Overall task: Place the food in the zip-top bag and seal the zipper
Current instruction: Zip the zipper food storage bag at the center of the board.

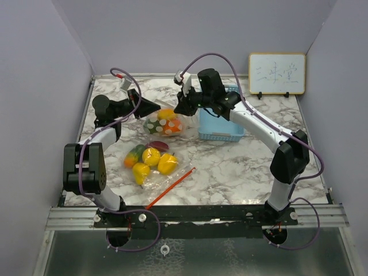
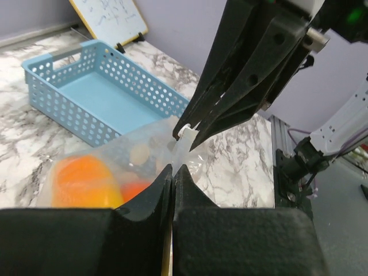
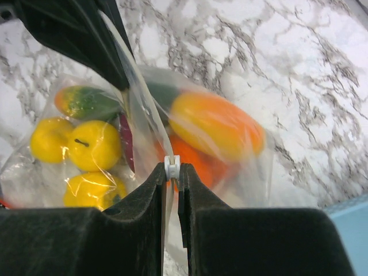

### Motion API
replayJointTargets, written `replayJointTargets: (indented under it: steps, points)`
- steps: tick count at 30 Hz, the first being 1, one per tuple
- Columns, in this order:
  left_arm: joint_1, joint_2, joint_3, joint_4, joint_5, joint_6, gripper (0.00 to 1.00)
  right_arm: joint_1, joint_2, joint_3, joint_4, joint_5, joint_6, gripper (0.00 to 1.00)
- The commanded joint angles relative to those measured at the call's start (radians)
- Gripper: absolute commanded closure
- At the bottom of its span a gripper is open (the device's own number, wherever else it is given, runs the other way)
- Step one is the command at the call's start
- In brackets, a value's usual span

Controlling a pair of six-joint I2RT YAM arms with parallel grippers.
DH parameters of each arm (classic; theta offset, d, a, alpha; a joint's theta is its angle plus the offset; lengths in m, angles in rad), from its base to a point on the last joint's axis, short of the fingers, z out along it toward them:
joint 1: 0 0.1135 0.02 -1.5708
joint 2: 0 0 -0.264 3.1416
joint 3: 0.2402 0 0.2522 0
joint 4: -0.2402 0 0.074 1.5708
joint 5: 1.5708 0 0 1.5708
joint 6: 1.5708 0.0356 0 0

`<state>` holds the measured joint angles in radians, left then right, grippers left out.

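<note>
A clear zip-top bag [image 1: 172, 127] hangs just above the marble between my two grippers. Inside it are an orange-yellow piece of food [image 3: 215, 123] and a green, white-dotted one [image 1: 153, 125]. My left gripper [image 2: 172, 168] is shut on the bag's top edge at its left end. My right gripper [image 3: 171, 168] is shut on the white zipper slider [image 3: 172, 163], close to the left gripper's fingers [image 3: 75, 34]. The zipper strip runs taut between them.
A second clear bag [image 1: 150, 163] lies on the table nearer the bases, holding yellow, green-orange and purple food; its red zipper strip [image 1: 171, 188] points toward the front edge. A light blue basket [image 1: 221, 137] stands behind the right gripper. A small whiteboard [image 1: 276, 73] leans at the back right.
</note>
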<state>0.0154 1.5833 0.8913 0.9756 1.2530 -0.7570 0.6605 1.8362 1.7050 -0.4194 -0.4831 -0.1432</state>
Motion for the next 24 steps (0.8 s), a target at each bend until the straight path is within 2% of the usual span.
replayJointTargets:
  steps: [1, 3, 9, 14, 18, 24]
  points:
    - [0.07, 0.03, -0.016, 0.448, -0.061, -0.301, 1.0, -0.03, -0.068, -0.058, -0.032, 0.14, -0.023, 0.89]
    - [0.086, 0.041, -0.025, 0.49, -0.072, -0.334, 1.0, -0.037, -0.089, -0.081, -0.03, 0.151, -0.024, 0.89]
    - [0.121, 0.048, -0.034, 0.485, -0.092, -0.331, 1.0, -0.056, -0.163, -0.211, -0.028, 0.198, -0.009, 0.89]
    - [0.125, 0.061, -0.014, 0.456, -0.087, -0.331, 1.0, -0.065, -0.223, -0.336, -0.023, 0.334, 0.015, 0.89]
    - [0.125, 0.077, 0.022, 0.339, -0.066, -0.315, 1.0, -0.088, -0.249, -0.378, -0.025, 0.434, 0.044, 0.89]
    - [0.125, 0.062, 0.059, 0.114, -0.057, -0.207, 1.0, -0.093, -0.241, -0.391, -0.057, 0.471, 0.057, 0.89]
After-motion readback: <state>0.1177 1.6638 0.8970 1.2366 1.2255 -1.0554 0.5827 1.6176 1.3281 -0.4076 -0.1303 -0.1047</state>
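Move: The right hand holds the zipper slider; the zipper's right end lies about 10 cm to its right, some 2 cm back and 5 cm lower. The food in the bag sits about 5 cm to its left, 2 cm ahead and 14 cm below; the blue basket's middle is about 19 cm to its right, 3 cm ahead and 17 cm below. From the left hand, pinching the zipper's left part, that end is about 16 cm right, 4 cm back and 5 cm lower. Right hand drags the pinched slider about 11 cm right, sinking 6 cm; left keeps hold, easing 4 cm left. ##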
